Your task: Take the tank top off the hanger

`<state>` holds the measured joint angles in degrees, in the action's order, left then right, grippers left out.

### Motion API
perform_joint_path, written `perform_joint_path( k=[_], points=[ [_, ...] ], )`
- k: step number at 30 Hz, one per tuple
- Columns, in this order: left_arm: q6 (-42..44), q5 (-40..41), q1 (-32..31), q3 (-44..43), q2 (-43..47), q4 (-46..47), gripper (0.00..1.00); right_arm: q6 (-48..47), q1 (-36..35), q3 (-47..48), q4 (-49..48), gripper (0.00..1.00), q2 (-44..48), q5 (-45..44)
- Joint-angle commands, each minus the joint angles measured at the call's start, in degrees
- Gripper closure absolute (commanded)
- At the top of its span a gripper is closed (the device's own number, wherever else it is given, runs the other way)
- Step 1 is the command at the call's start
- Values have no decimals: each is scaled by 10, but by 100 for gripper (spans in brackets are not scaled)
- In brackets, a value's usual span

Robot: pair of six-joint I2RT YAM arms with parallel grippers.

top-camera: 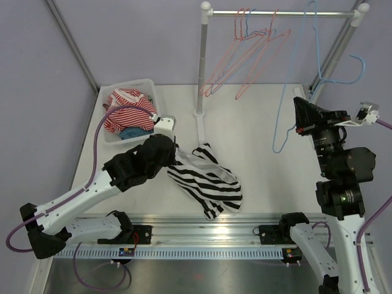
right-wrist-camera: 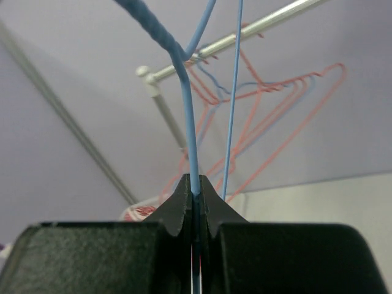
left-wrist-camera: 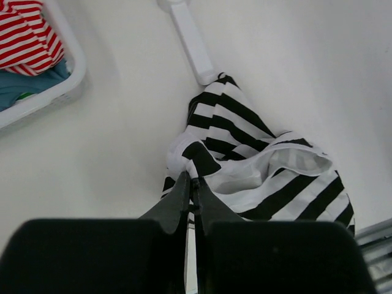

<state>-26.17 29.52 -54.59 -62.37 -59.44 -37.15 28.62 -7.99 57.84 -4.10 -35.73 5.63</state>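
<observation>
The black-and-white striped tank top (top-camera: 205, 180) lies crumpled on the white table, apart from any hanger. My left gripper (top-camera: 176, 154) is shut on a fold at its left edge; in the left wrist view the jaws (left-wrist-camera: 194, 179) pinch striped cloth (left-wrist-camera: 263, 159). The blue wire hanger (top-camera: 283, 104) is bare and held in the air in front of the rack. My right gripper (top-camera: 297, 101) is raised beside it and shut on the blue hanger wire (right-wrist-camera: 188, 122), the tips (right-wrist-camera: 196, 184) closed round it.
A white bin (top-camera: 147, 86) at the back left holds red-striped and blue clothes. The clothes rack's bar (top-camera: 282, 13) carries several pink hangers (top-camera: 245, 58); its white foot (top-camera: 201, 127) touches the tank top's far edge. A metal rail (top-camera: 202, 229) runs along the near edge.
</observation>
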Motion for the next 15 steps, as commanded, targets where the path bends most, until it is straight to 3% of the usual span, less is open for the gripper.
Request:
perform_joint_path(
  k=[1,4,5,7,8,11,15],
  points=[
    [-27,62,7,-45,-9,-32,91,-92,-4,78,297,100,-44,-132],
    [-23,59,9,-59,-7,-42,80,-105,-4,129,363,100,-88,-156],
    [-21,52,9,-64,-5,-46,65,-119,-4,166,380,100,-104,-160],
    [-21,50,9,-79,0,-62,48,-132,-4,211,433,100,-163,-171],
    [-20,45,9,-83,3,-67,33,-149,-4,259,449,100,-185,-170],
    [-20,47,9,-97,16,-91,16,-163,-4,339,483,100,-259,-166],
    [-15,42,9,-102,44,-115,8,-176,-4,422,491,100,-347,-158]
  ],
)
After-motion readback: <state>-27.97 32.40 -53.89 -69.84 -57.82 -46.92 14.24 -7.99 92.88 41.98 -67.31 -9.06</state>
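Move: The left fingers hold a corner of the tank top, whose middle lies about 13 cm to their right, level ahead and 23 cm below; the basket stands roughly 28 cm ahead, 22 cm left and 20 cm lower. The right hand grips the freed blue hanger, with the rail's empty stretch some 26 cm ahead, 3 cm left and 8 cm higher. The other hangers hang about 25 cm ahead of it, 16 cm left and 5 cm lower. Left opens, freeing the tank top, and rises; right carries hanger 10 cm forward and down towards rail, tipping down. ##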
